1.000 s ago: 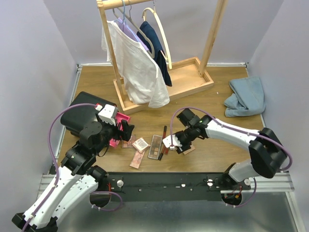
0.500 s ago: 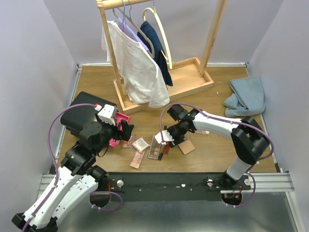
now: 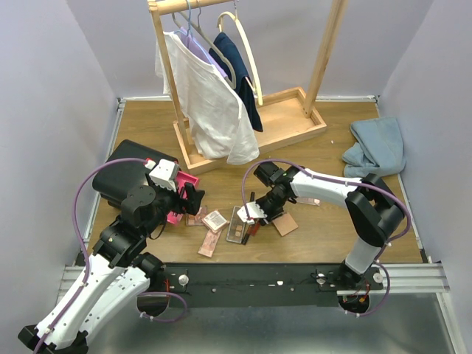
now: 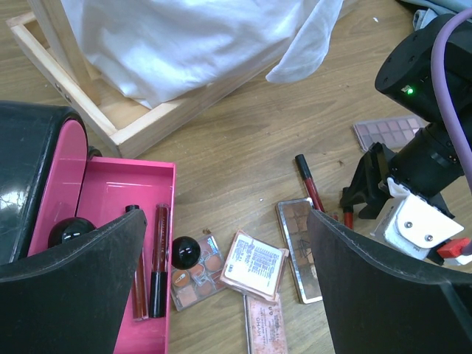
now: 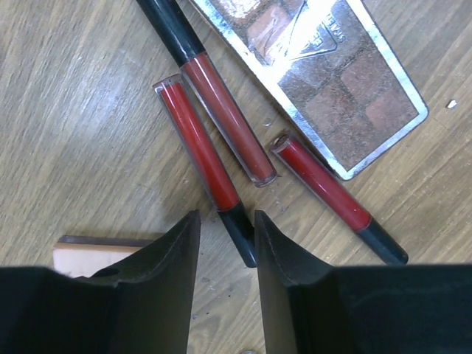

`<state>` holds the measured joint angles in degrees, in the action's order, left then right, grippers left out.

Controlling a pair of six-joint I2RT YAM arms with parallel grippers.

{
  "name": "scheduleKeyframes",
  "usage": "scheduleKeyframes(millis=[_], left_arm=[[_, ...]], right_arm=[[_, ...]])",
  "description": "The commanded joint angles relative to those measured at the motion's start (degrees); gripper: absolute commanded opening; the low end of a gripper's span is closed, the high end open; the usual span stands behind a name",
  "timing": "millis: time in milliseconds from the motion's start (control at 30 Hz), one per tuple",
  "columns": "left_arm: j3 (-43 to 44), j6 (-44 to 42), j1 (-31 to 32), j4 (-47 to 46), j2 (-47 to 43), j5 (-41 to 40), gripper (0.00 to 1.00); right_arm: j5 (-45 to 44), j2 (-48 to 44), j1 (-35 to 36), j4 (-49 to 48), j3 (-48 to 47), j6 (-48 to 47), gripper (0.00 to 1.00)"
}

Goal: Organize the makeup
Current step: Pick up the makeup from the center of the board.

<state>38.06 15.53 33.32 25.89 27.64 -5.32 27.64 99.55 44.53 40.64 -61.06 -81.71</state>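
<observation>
The makeup lies in a loose cluster mid-table: a brown palette (image 3: 237, 223), a square peach compact (image 3: 214, 220), a pink palette (image 3: 210, 242) and another compact (image 3: 285, 223). My right gripper (image 3: 254, 214) is down among three red tubes. In the right wrist view the gripper (image 5: 226, 215) is open but narrow, with the black cap of one red tube (image 5: 198, 147) between its fingers, close to the right one. My left gripper (image 4: 227, 221) hangs wide open above the compact (image 4: 254, 262), holding nothing. The pink drawer (image 4: 110, 206) holds two tubes (image 4: 158, 251) and a dark disc (image 4: 71, 231).
The black case (image 3: 125, 177) stands at the left with its pink drawer pulled out. A wooden clothes rack (image 3: 251, 133) with hanging shirts fills the back middle. A blue cloth (image 3: 376, 147) lies at the right. A further palette (image 4: 387, 131) sits behind the right arm.
My right gripper has moved down to the red tubes and narrowed its jaws round one tube's cap. The left arm has not moved.
</observation>
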Motion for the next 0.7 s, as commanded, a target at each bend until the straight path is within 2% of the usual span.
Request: scheduleKeyframes(millis=[0, 333, 467, 667], left_arm=[[0.0, 0.1, -0.4, 0.0, -0.8, -0.5, 0.99], [-0.2, 0.2, -0.4, -0.1, -0.6, 0.0, 0.99], [-0.1, 0.3, -0.3, -0.1, -0.5, 0.2, 0.99], [-0.4, 0.4, -0.4, -0.3, -0.4, 0.9, 0.99]], right_arm=[[-0.9, 0.4, 0.2, 2.6, -0.2, -1.3, 0.41], [-2.1, -0.1, 0.2, 1.5, 3.5, -2.6, 0.31], [-2.2, -0.8, 0.2, 0.6, 4.7, -3.0, 0.17], [-1.8, -3.5, 0.2, 0.3, 6.2, -3.5, 0.14]])
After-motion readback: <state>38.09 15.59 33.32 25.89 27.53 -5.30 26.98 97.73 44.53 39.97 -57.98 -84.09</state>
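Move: The right hand's fingers straddle the black cap of the middle makeup tube. That tube's middle is about 2 cm back and 2 cm left of the hand, 1 cm below. At table height, a second tube is some 4 cm back and 5 cm left, a third 4 cm ahead and 5 cm left. The clear-lidded palette is 2 cm back and 9 cm left, the tan compact 2 cm back and 6 cm right. From the left hand, the middle tube is roughly 23 cm right, 3 cm back, 22 cm below. Easing right and back by about 1 cm, and sinking about half a centimetre, the right hand closes its downward-pointing fingers from not quite half open to about a fifth. They pinch the middle tube by its black cap, just beside the red barrel, low over the table; the wrist hardly turns. ##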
